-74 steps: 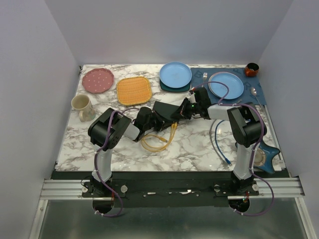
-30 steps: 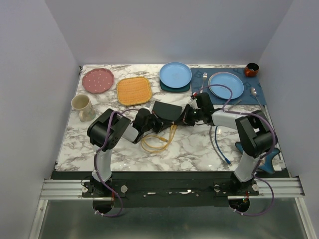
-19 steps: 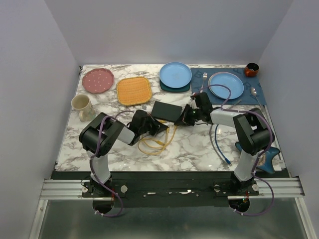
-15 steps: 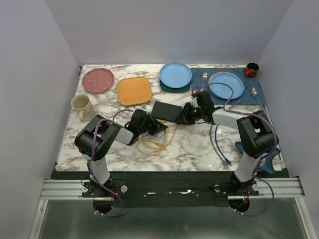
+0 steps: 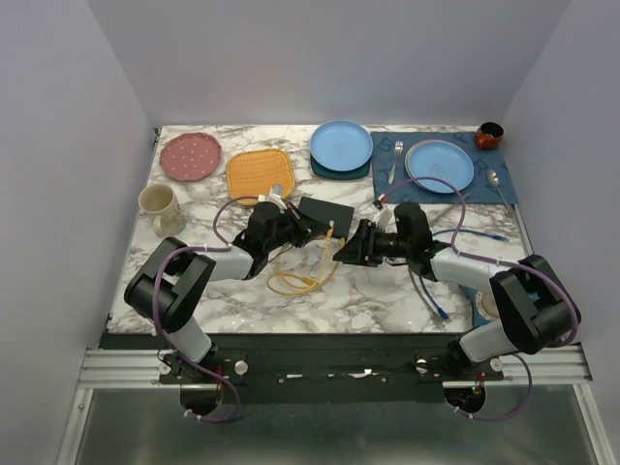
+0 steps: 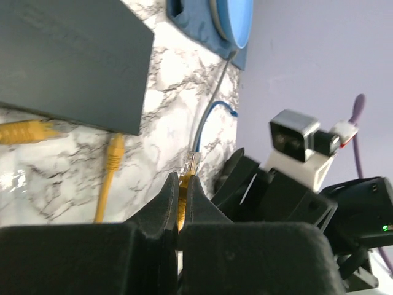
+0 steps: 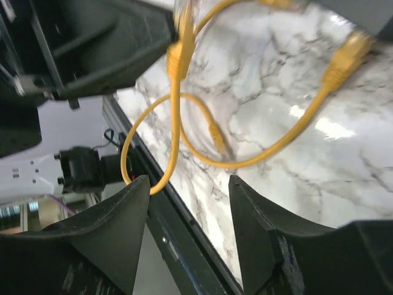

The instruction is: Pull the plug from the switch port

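The switch [image 5: 325, 211] [image 6: 67, 58] is a flat black box lying on the marble. My left gripper [image 5: 323, 232] [image 6: 182, 178] is shut on a yellow plug [image 5: 332, 233] [image 6: 193, 163]. Its clear tip sticks out past the fingertips, in the air and apart from the switch. A second yellow plug [image 6: 113, 153] [image 7: 344, 56] lies at the switch's near edge, and a third [image 6: 24, 131] points into it. The yellow cable [image 5: 302, 279] [image 7: 175, 117] loops on the table. My right gripper [image 5: 341, 254] [image 7: 187, 181] stands open just right of the held plug, holding nothing.
A blue cable [image 5: 431, 291] [image 6: 209, 120] lies right of the switch. Behind it are a pink plate [image 5: 191, 156], an orange mat [image 5: 261, 175], two blue plates [image 5: 341, 145] [image 5: 440, 166], a fork [image 5: 395, 157] and a brown bowl [image 5: 490, 134]. A cup [image 5: 160, 206] stands at the left.
My right gripper has opened and drawn back toward the front. The left arm has risen with the yellow plug, now clear of the switch.
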`<control>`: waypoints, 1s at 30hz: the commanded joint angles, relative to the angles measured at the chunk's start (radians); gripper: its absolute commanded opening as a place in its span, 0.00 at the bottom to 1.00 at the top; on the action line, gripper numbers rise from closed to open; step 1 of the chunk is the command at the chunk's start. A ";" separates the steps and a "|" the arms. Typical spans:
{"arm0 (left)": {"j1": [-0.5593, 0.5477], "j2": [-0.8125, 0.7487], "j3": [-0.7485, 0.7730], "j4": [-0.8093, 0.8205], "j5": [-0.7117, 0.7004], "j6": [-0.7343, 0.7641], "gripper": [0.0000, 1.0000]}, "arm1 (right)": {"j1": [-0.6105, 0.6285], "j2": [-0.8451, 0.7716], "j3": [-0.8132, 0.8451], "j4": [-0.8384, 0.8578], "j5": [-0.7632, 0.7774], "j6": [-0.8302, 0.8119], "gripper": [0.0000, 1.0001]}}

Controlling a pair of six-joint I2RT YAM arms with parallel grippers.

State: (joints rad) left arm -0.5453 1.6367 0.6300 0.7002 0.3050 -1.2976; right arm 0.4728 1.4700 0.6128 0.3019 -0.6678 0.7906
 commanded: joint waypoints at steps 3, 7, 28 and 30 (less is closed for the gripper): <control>-0.045 -0.057 0.059 -0.021 -0.017 0.023 0.00 | 0.039 -0.031 -0.007 0.128 -0.039 -0.017 0.64; -0.074 -0.061 0.057 -0.031 -0.032 0.024 0.00 | 0.050 0.016 -0.002 0.164 -0.036 0.001 0.64; -0.102 -0.417 0.223 -0.809 -0.515 0.313 0.65 | 0.055 -0.525 0.074 -0.438 0.360 -0.174 0.01; -0.093 -0.477 0.188 -0.789 -0.517 0.304 0.75 | 0.055 -0.588 0.137 -0.565 0.439 -0.177 0.01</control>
State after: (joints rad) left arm -0.6540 1.2709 0.8665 0.1207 -0.0441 -1.0367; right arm 0.5301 0.9859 0.6521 0.0307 -0.4538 0.6724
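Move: The left hand still holds the pulled yellow plug some 10 cm above the table, with the right fingers about 6 cm back, 4 cm right and 2 cm below it. From the open right hand, the cable just behind that plug is about 2 cm ahead, 5 cm left and 2 cm down. The switch's middle is 13 cm ahead, 4 cm left and 8 cm lower; another yellow plug at its near edge lies 7 cm straight ahead. Rightward, back and up, the left hand brings the plug about 5 cm towards the right hand, which eases 2 cm left and shuts on the cable behind the boot. The left fingers then open and let go, backing off left and up; the right hand keeps its pinch, rising some 10 cm, drifting right and rolling about 20 degrees. ##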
